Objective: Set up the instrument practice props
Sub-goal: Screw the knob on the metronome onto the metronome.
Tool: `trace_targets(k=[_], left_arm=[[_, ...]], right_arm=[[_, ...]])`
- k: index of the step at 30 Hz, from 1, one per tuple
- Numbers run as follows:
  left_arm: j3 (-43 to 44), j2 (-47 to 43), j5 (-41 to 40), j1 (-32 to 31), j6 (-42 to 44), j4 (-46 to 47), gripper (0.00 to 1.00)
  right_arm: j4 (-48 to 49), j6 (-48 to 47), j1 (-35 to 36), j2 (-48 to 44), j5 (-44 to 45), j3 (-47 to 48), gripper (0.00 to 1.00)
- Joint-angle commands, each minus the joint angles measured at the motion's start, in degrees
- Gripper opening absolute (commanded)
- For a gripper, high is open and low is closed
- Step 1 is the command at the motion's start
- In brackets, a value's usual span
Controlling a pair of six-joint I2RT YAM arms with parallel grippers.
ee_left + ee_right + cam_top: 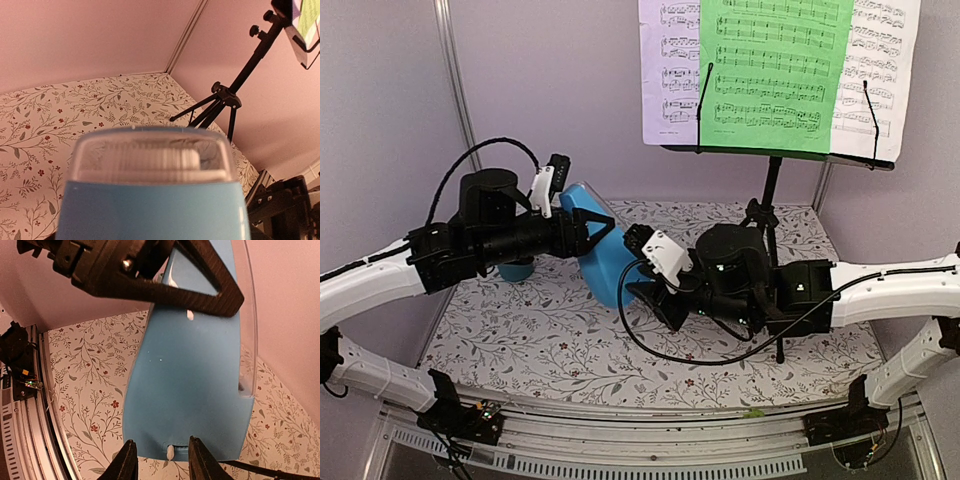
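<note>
The small blue metronome point(605, 262) is tilted above the table, and my left gripper point(604, 228) is shut on its upper part. In the left wrist view the metronome point(150, 210) with its clear front fills the bottom and hides my fingers. From the right wrist view, a black left finger point(200, 287) lies across the blue metronome point(190, 380). My right gripper point(161, 461) is open at the metronome's base, with a small white tab point(170, 452) between its fingers, untouched. The black music stand point(772, 200) at the back right holds white and green sheet-music pages point(775, 70).
A teal cup point(517, 268) stands on the floral table cover point(550, 340) behind my left arm. The stand's tripod legs point(220, 102) spread near the back right corner. Walls close the back and sides. A metal rail point(30, 430) runs along the near edge.
</note>
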Motion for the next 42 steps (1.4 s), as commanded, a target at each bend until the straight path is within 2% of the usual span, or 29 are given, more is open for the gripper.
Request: trace_targets(k=[1,27,34,37,42], left_arm=[[1.49,-1.61,-3.52,-1.13,0.41,8.56,0.00],[1.68,-2.49,-5.16,-3.69,1.49,10.17,0.00],[0.74,-2.94,-5.28,-4.15,1.60,12.10,0.00],[-0.71,-4.09,-5.36,-4.38,1.60,14.12,0.00],[-6.54,-7.59,-6.82,-5.49,2.20,22.15,0.00]], right_arm=[[-4.31,8.71,-0.10,1.78,1.02,0.74,0.36],[-12.77,19.16,-2.37,6.04,2.10,7.27,0.20],[-13.82,22.03,-2.59,6.73,2.84,8.20,0.08],[-13.87,24.69,-3.17,6.82,2.31,8.29,0.00],[-12.50,33.92,-4.46,5.97,0.78,7.61,0.00]])
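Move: The metronome's knob, at the body's low end, lies just beyond the right hand's half-open fingertips, about 2 cm ahead, 2 cm left and 2 cm below. The metronome's middle is some 6 cm ahead, 8 cm left and 2 cm higher than the right hand; the music stand's tripod stands roughly 20 cm ahead and 27 cm right, some 10 cm lower. From the left hand, which holds the body, the knob is about 5 cm back, 11 cm right and 7 cm below. The metronome's low end is met by the right hand, which drops quickly about 3 cm, then eases some 2 cm forward to the knob, tipping down around 20 degrees and turning a little clockwise. Its fingers close slowly from about a third open to practically shut, and seem to pinch the knob. The left hand stays nearly in place, keeping its grip on the body. ##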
